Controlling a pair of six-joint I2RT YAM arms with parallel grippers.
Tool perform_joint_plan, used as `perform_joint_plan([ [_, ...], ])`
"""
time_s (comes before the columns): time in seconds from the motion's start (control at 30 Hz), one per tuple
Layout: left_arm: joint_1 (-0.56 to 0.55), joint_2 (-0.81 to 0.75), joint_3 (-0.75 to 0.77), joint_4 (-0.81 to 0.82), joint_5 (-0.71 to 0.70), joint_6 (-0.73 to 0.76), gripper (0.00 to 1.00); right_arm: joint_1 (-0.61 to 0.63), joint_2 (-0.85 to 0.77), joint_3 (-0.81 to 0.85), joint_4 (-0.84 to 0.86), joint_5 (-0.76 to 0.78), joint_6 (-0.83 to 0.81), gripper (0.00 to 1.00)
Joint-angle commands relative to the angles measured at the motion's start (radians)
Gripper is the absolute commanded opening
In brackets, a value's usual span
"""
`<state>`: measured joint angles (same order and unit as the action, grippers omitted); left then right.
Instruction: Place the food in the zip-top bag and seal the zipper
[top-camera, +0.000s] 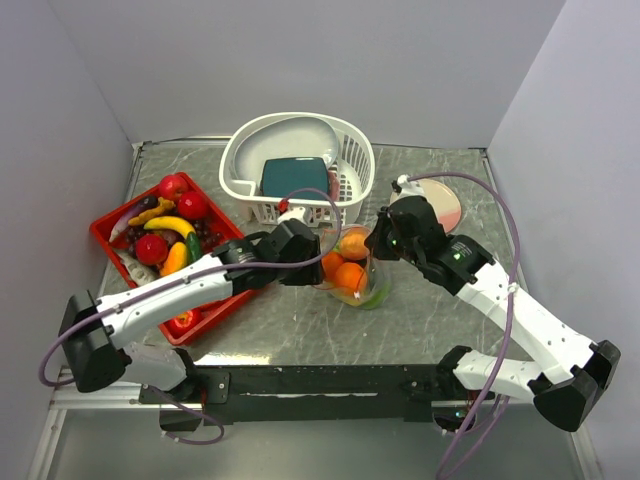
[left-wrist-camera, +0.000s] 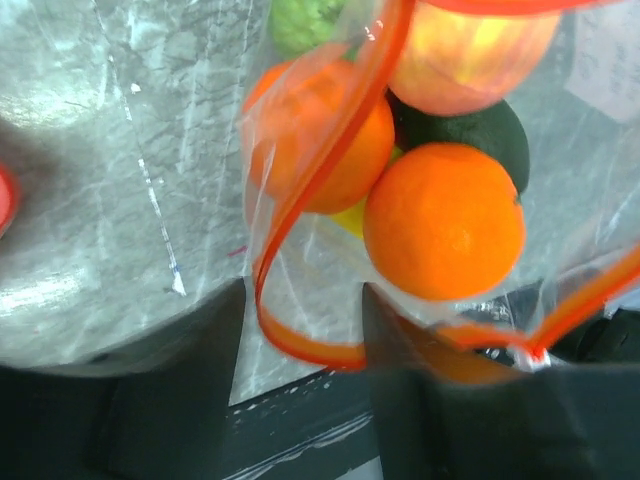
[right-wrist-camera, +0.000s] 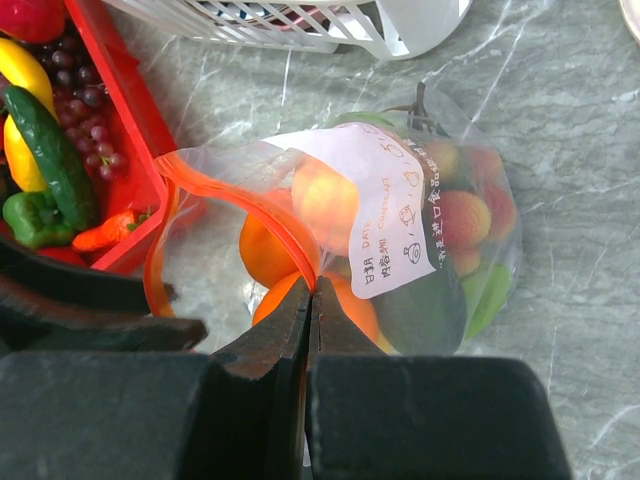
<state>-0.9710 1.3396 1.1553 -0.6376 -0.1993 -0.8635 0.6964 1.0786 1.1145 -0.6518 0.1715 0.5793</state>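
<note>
The clear zip-top bag (top-camera: 362, 285) lies mid-table with oranges (top-camera: 349, 275), a peach-coloured fruit, a dark green piece and other green pieces inside. Its mouth is open, and the orange-red zipper (right-wrist-camera: 240, 200) curves apart. My right gripper (right-wrist-camera: 312, 288) is shut on the zipper at one side of the mouth, seen from above at the bag's right (top-camera: 378, 245). My left gripper (left-wrist-camera: 300, 340) is open at the bag's left (top-camera: 320, 262). The zipper's looped end (left-wrist-camera: 340, 130) passes between its fingers. An orange (left-wrist-camera: 445, 220) lies just beyond them. More food fills the red tray (top-camera: 105, 235).
The red tray at the left holds red apples (top-camera: 173, 186), a banana (top-camera: 170, 224), grapes and a cucumber (right-wrist-camera: 50, 150). A white slotted basket (top-camera: 240, 150) with a teal slab (top-camera: 295, 177) stands behind the bag. A pink plate (top-camera: 445, 205) lies at the back right.
</note>
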Motion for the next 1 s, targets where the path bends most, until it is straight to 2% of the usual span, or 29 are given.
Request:
perform_joint_plan([
  [0.0, 0.003, 0.046, -0.006, 0.081, 0.001, -0.037, 0.39, 0.009, -0.035, 0.03, 0.014, 0.02, 0.002, 0.0],
  [0.03, 0.005, 0.043, -0.005, 0.101, 0.008, -0.04, 0.28, 0.009, -0.039, 0.03, 0.012, 0.02, 0.002, 0.0],
  [0.07, 0.003, 0.038, 0.004, 0.105, 0.014, -0.04, 0.07, 0.011, -0.04, 0.031, 0.011, 0.026, 0.002, 0.0],
  [0.1, 0.002, 0.03, 0.018, 0.105, 0.018, -0.037, 0.01, 0.024, -0.039, 0.033, 0.003, 0.037, 0.001, 0.0],
  [0.17, -0.001, 0.027, 0.099, 0.073, 0.018, -0.029, 0.01, 0.079, -0.02, 0.071, -0.025, 0.144, 0.011, 0.0],
  [0.2, -0.003, 0.03, 0.159, 0.061, 0.014, -0.026, 0.01, 0.174, -0.01, 0.091, -0.06, 0.187, 0.023, 0.0],
  [0.3, -0.002, 0.038, 0.214, 0.032, -0.025, -0.028, 0.01, 0.259, 0.032, 0.131, -0.074, 0.226, 0.037, 0.0],
  [0.47, 0.008, 0.066, 0.202, 0.064, 0.001, -0.069, 0.01, 0.242, 0.035, 0.099, -0.051, 0.252, 0.03, 0.03],
  [0.73, 0.009, 0.043, 0.133, 0.136, 0.0, -0.152, 0.01, 0.239, 0.055, 0.116, -0.043, 0.18, 0.014, 0.1],
  [0.87, 0.008, 0.02, 0.11, 0.162, -0.02, -0.196, 0.01, 0.238, 0.041, 0.139, -0.089, 0.178, 0.013, 0.25],
  [0.9, 0.008, 0.012, 0.095, 0.173, -0.019, -0.201, 0.01, 0.238, 0.037, 0.145, -0.115, 0.177, 0.011, 0.33],
  [0.97, 0.008, 0.009, 0.081, 0.203, 0.001, -0.219, 0.01, 0.238, 0.021, 0.166, -0.147, 0.172, 0.013, 0.42],
])
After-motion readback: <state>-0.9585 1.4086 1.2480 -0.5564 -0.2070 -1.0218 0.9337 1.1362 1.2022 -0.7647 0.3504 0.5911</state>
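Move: The open left fingers straddle the bag's near-left rim, its middle about 1 cm ahead, 1 cm right and 1 cm below. From the left hand, the near orange is some 3 cm ahead, 7 right and 8 below; the peach, 9 ahead, 8 right and equally low. From the right hand, still pinching the rim farther along, that near-left rim is roughly 6 cm back, 13 left and 7 below. Left pinches the bag rim, lifts about 7 cm, sinks 3; right swings back-left about 4 cm, releasing it. ##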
